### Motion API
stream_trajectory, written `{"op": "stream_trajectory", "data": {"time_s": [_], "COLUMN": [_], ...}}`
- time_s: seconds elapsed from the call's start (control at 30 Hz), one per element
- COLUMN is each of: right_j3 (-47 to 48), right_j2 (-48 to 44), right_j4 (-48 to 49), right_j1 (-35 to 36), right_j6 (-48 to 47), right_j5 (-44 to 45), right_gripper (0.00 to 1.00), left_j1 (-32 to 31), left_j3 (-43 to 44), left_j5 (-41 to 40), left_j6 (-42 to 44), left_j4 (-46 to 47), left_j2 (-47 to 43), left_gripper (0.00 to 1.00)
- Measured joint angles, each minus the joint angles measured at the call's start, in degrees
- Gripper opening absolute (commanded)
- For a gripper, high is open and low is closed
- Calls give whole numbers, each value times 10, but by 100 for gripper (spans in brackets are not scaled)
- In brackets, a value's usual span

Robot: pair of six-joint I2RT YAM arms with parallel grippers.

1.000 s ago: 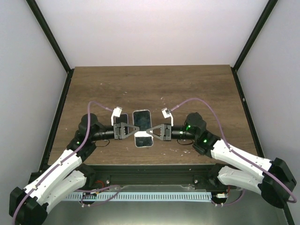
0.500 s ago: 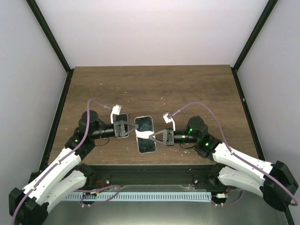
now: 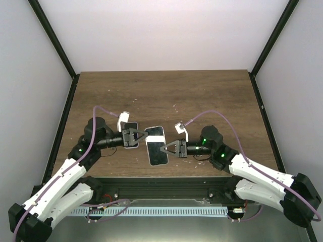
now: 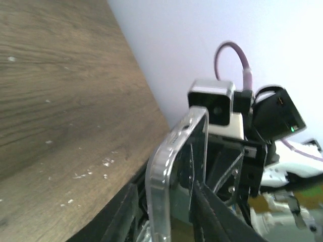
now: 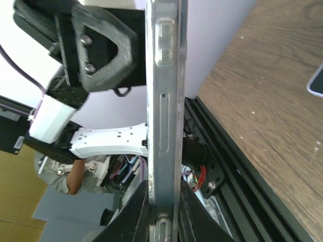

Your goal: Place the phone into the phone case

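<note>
My right gripper (image 3: 164,149) is shut on the phone (image 3: 157,156), which lies flat with its dark screen up over the table's near middle. In the right wrist view the phone (image 5: 164,101) stands edge-on, a silver side with buttons, pinched between my fingers (image 5: 135,212). My left gripper (image 3: 136,136) is partly open and holds nothing, just left of the phone with a small gap between them. In the left wrist view the phone's silver rounded edge (image 4: 171,146) rises beyond my dark fingers (image 4: 214,212).
The brown wooden table (image 3: 161,96) stretches away behind both grippers, with black frame rails (image 3: 68,126) along its sides. The near edge drops to a black rail (image 3: 161,182). A dark rounded corner with a pale rim (image 5: 317,83) shows at the right wrist view's edge.
A second ago both grippers met at the phone. The left gripper has barely moved. The right gripper has carried the phone slightly nearer and tilted it.
</note>
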Motion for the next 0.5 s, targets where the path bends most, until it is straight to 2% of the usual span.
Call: {"op": "stream_trajectory", "data": {"time_s": [0.1,0.3,0.5], "right_j3": [0,2,22], "right_j2": [-1,-4,41], "right_j4": [-34,-100,-158], "right_j1": [0,0,-30], "right_j6": [-12,-48,-82], "right_j5": [10,56,98], "right_gripper": [6,6,6], "left_j1": [5,5,6], "left_j3": [11,48,77], "left_j5": [-31,-88,-156], "left_j6": [18,72,123], "left_j4": [-29,-104,-182], "left_j2": [0,0,-2], "left_gripper": [55,98,100]}}
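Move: The phone in its clear case is held between the hands: its middle is about 3 cm left and 1 cm ahead of the right hand, and some 5 cm back and 4 cm right of the left hand. The lavender-cased phone lies on the table, about 4 cm ahead, 12 cm left and 25 cm below the left hand. The bare table spot the right hand heads for is roughly 5 cm ahead and 24 cm below it. The left fingers, already slightly apart around the far part of the clear-cased phone's left edge, spread wide and come free, the hand backing off about 4 cm left and forward with its fingers dipping. The right hand keeps its pinch on the right edge and carries the phone some 6 cm down and 4 cm forward towards the table, tipping fingers down and turning slightly clockwise. ##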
